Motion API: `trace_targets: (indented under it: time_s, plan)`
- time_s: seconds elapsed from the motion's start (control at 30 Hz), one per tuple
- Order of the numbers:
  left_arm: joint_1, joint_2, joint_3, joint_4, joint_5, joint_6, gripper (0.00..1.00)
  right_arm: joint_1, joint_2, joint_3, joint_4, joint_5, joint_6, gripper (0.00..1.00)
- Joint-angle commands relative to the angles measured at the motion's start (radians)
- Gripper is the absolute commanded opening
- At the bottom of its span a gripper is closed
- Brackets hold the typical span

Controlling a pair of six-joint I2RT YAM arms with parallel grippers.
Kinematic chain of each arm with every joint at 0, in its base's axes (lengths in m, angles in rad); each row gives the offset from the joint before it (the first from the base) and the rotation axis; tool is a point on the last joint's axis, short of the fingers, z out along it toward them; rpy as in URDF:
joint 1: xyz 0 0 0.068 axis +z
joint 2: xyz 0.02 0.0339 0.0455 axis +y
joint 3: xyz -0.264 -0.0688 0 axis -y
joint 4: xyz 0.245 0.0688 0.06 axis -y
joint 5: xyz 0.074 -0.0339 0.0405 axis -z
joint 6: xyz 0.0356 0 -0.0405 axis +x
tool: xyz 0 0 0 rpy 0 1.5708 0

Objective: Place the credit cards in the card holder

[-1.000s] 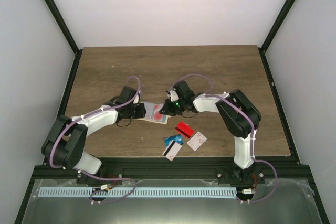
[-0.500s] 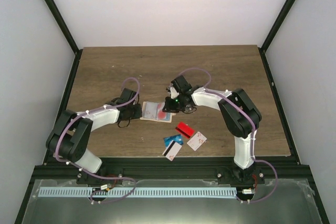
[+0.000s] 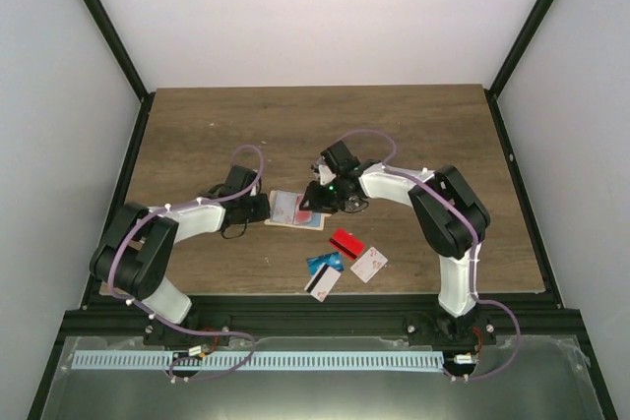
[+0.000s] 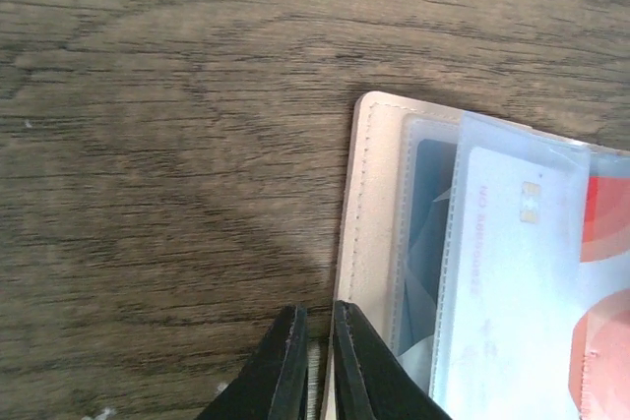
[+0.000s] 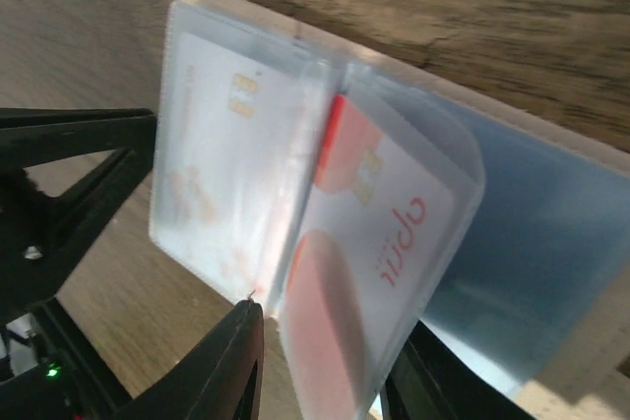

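The beige card holder (image 3: 287, 208) lies open on the table between my two grippers. My left gripper (image 3: 258, 209) is shut on its left edge (image 4: 372, 194), fingertips (image 4: 293, 327) almost together. Clear sleeves inside hold a white card with a chip (image 4: 502, 272) and a white card with a big red dot (image 5: 394, 213). My right gripper (image 5: 330, 331) stands open, one finger on each side of the raised sleeve holding the red-dot card. Loose credit cards lie nearer the arms: a red one (image 3: 346, 242), a blue one (image 3: 325, 264), a white one (image 3: 369, 263) and a black-striped one (image 3: 322, 282).
The wooden table (image 3: 423, 135) is bordered by a black frame (image 3: 512, 174) and white walls. The left arm's black gripper (image 5: 69, 174) shows close beyond the holder in the right wrist view. The loose cards lie just in front of the right gripper.
My right gripper has opened from shut, releasing the sleeve with the red-dot card. The holder has settled flatter and squarer, and my left arm has shifted slightly with it.
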Motion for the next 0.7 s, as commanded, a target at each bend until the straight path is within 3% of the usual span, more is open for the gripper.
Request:
trace_targets:
  time_s: [0.0,0.27,0.5,0.67]
  plan:
    - [0.000,0.012,-0.039,-0.011,0.053,0.013,0.10,0.014,0.001,0.036,0.050,-0.075,0.028,0.35]
    - [0.000,-0.015,-0.070,-0.001,0.091,0.013,0.10,0.049,0.023,0.081,0.054,-0.076,0.044,0.41]
    - [-0.001,-0.039,-0.089,-0.001,0.097,0.014,0.10,0.093,0.091,0.175,0.046,-0.080,0.047,0.55]
    - [0.002,-0.091,-0.113,-0.024,0.068,0.008,0.10,0.105,0.144,0.215,0.050,-0.096,0.052,0.57]
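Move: The sleeve page with the red-and-white card stands half-raised between the right hand's parted fingers, its middle about 1 cm ahead and 2 cm below. The white-card sleeve it will cover is some 4 cm to that hand's left and 1 cm ahead; the loose red card is about 10 cm right and 7 cm back. From the left hand, low at the holder's left edge, the page is roughly 8 cm right, level fore-and-aft. The right hand sweeps the raised sleeve page over to the left, travelling about 7 cm across the open card holder and rising nearly 3 cm before dipping slightly at the end, while its fingers open from a third to over half. The left hand, almost shut, stays low at the holder's left edge and slides some 2 cm back along it, drifting slightly right. ##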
